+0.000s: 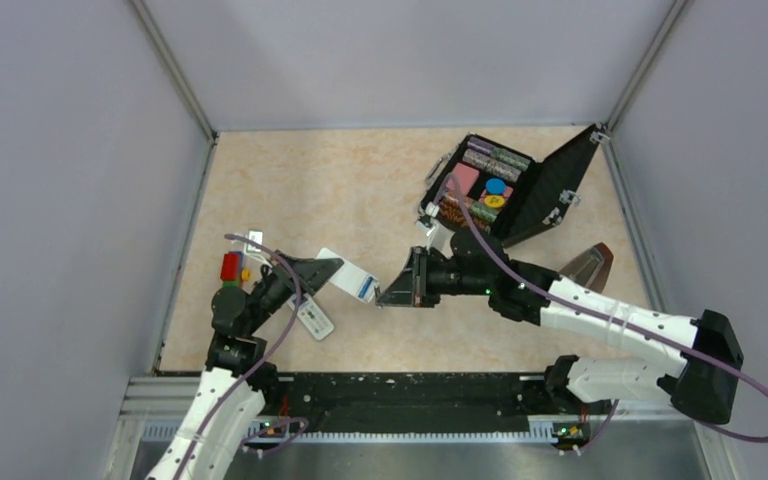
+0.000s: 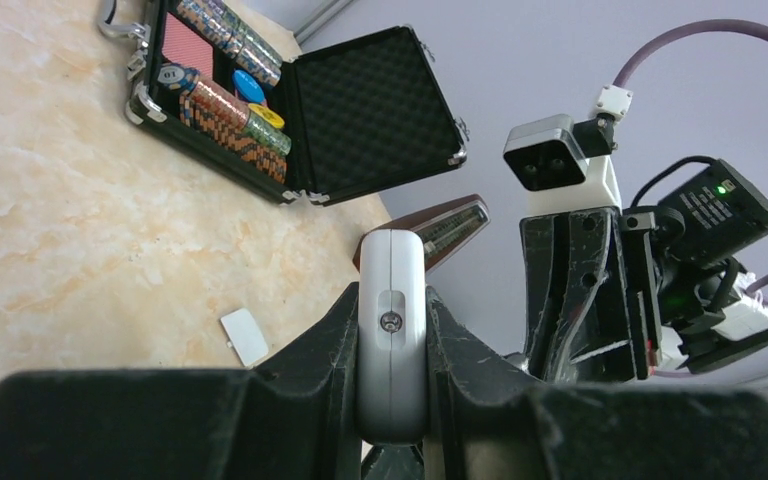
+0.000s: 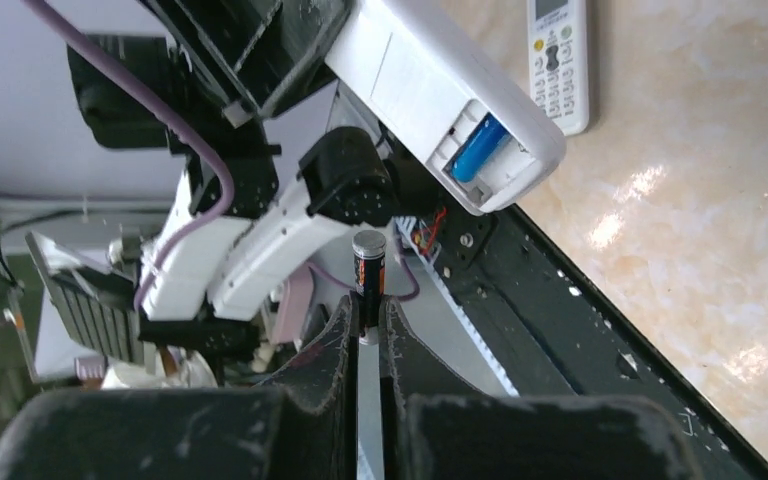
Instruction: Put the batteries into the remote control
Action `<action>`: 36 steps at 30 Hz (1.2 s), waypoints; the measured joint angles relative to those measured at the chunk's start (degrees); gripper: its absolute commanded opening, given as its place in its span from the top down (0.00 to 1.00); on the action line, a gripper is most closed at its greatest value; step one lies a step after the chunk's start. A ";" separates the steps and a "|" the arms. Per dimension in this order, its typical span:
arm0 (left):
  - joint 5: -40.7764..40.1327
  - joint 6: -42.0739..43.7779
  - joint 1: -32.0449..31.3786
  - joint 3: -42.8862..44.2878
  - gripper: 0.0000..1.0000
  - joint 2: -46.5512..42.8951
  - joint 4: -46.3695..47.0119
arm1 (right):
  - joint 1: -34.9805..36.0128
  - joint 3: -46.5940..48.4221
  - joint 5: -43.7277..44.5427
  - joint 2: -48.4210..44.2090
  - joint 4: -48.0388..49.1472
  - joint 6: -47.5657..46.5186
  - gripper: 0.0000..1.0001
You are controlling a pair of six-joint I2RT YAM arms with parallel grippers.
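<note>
My left gripper (image 2: 392,300) is shut on the front and back of the white remote control (image 2: 392,330) and holds it off the table (image 1: 345,275). In the right wrist view its plain back faces me with the battery compartment (image 3: 485,155) open. One blue battery (image 3: 477,150) lies inside the compartment. My right gripper (image 3: 369,305) is shut on a dark battery with orange print (image 3: 369,262), upright between the fingertips, just below the remote's open end. In the top view the right gripper (image 1: 392,290) sits right beside the remote's end.
A second white remote with a small display (image 1: 314,318) lies on the table under the left arm. A loose white battery cover (image 2: 245,337) rests nearby. An open black case of poker chips (image 1: 500,185) stands at the back right, a brown object (image 1: 588,265) beside it, and a red block (image 1: 230,265) at the left.
</note>
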 measured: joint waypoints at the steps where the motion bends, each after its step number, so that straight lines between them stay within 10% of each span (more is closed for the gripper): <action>1: -0.44 -0.09 0.00 0.09 1.00 0.00 -0.17 | 0.20 0.48 1.38 0.02 0.04 1.27 0.98; 36: -7.13 -6.84 0.00 0.11 1.00 5.51 -3.06 | 0.96 0.94 12.20 9.16 0.59 33.97 0.96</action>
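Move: The right hand holds a battery crosswise. The remote control's empty slot lies about 2 cm ahead of this hand, 2 cm to its left and 1 cm below, with the blue battery already in place some 1 cm farther left and 1 cm farther ahead of that slot. The battery cover lies on the table, 10 cm ahead, 10 cm right, 22 cm down. From the left hand, gripping the remote, the slot is roughly 4 cm back, 6 cm right and 2 cm lower. The right hand keeps its pinch on the battery and, after a brief 1 cm lift, carries it about 4 cm forward, down by some 3 cm and slightly left towards the empty slot, swinging the wrist clockwise by some 25 degrees and tipping it nearly 30 so the battery's free end comes up to the compartment beside the blue battery. Meanwhile the left hand, still gripping the remote, shifts it about 2.5 cm forward and as much down with a small tilt, then holds it still from about halfway on while the right hand closes in. ##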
